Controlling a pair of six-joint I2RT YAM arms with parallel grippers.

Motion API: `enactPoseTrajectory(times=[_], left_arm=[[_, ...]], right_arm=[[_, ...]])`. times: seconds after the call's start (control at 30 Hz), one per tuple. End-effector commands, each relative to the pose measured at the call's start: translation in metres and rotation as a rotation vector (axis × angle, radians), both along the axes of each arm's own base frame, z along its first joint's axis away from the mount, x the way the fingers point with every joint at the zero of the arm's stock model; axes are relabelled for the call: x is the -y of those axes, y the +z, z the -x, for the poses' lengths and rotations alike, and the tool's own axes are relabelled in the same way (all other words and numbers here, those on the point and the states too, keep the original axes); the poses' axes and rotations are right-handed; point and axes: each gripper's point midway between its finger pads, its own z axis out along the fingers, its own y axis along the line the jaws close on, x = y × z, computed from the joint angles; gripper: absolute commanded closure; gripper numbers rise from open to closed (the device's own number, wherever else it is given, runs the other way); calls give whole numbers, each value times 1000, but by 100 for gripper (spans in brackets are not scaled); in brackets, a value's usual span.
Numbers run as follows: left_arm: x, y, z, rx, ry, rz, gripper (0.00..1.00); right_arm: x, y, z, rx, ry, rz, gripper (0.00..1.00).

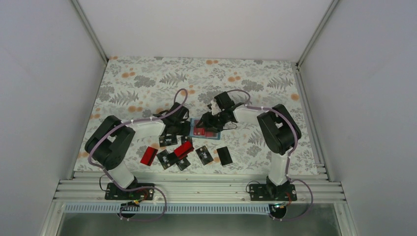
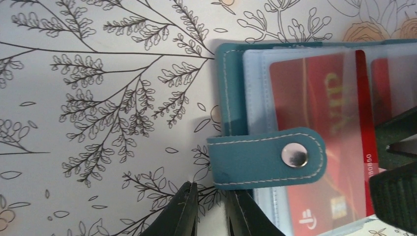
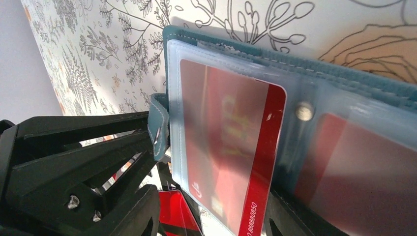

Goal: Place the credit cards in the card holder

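The teal card holder [image 1: 195,122] lies open mid-table, with red credit cards behind its clear sleeves [image 2: 255,78]. One red card [image 3: 231,147] sits in the near sleeve, its long edge sticking out. More credit cards, red [image 1: 148,155] and black [image 1: 224,155], lie scattered in front. My left gripper [image 2: 210,189] is at the holder's left edge, just below the snap strap [image 2: 265,157]. Its fingers stand a narrow gap apart with bare table between. My right gripper [image 3: 216,206] is open, its fingers [image 3: 295,219] on either side of the sleeve with the card.
The table has a floral cloth [image 1: 147,83]. White walls close it in on the left, back and right. An aluminium rail [image 1: 196,189] runs along the near edge. The two grippers are close together over the holder.
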Motion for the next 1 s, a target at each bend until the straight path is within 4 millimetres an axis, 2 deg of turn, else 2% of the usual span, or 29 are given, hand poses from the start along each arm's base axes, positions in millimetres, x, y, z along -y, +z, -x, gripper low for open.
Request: enactPoseTrajectory(times=[0.0,0.3,0.37,0.47,0.83,0.87,0.9,0.97], left_arm=[[2,-12,10,-45,-31,7,83],[8,-13,15,-56,-32,51,84],[9,-12,16,-57,-32,58,84],[10,-11,16,-57,-35,69,84],[1,-9,16,-38,-12,34,85],[0,-7,15,-33,-9,30,85],[-2,-6,15,-26,-6,23,85],[-4,-2,14,-14,-4,13,85]], right_arm=[[-2,-15,9,-24,17,70,46],[-15,-12,19,-22,34,112,38],[-19,-11,19,-21,34,115,30],[-25,-9,20,-15,44,118,27],[-22,-7,17,20,63,162,22],[-22,-6,16,27,66,164,20],[-22,-4,16,35,71,165,13],[-22,1,14,52,83,167,10]])
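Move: Just ahead of neither hand and about 2 cm to the right hand's left, some 2 cm below it, lies the middle of the red card in the holder's left pocket; the second red card in the holder is about 4 cm to that hand's right and 1 cm nearer. A black card on the table lies roughly 13 cm back from the right hand. From the left hand, the pocketed red card is about 6 cm right and 1 cm ahead, the holder's snap strap about 2 cm right and 1 cm ahead. Pushing left against the striped edge of the pocketed red card, the right hand travels about 2.5 cm towards the left hand, easing back and up by just under 1 cm each, while its fingers spread from about half open to nearly full. The left hand practically stays in place at the holder's left edge by the strap, fingers still nearly shut. ##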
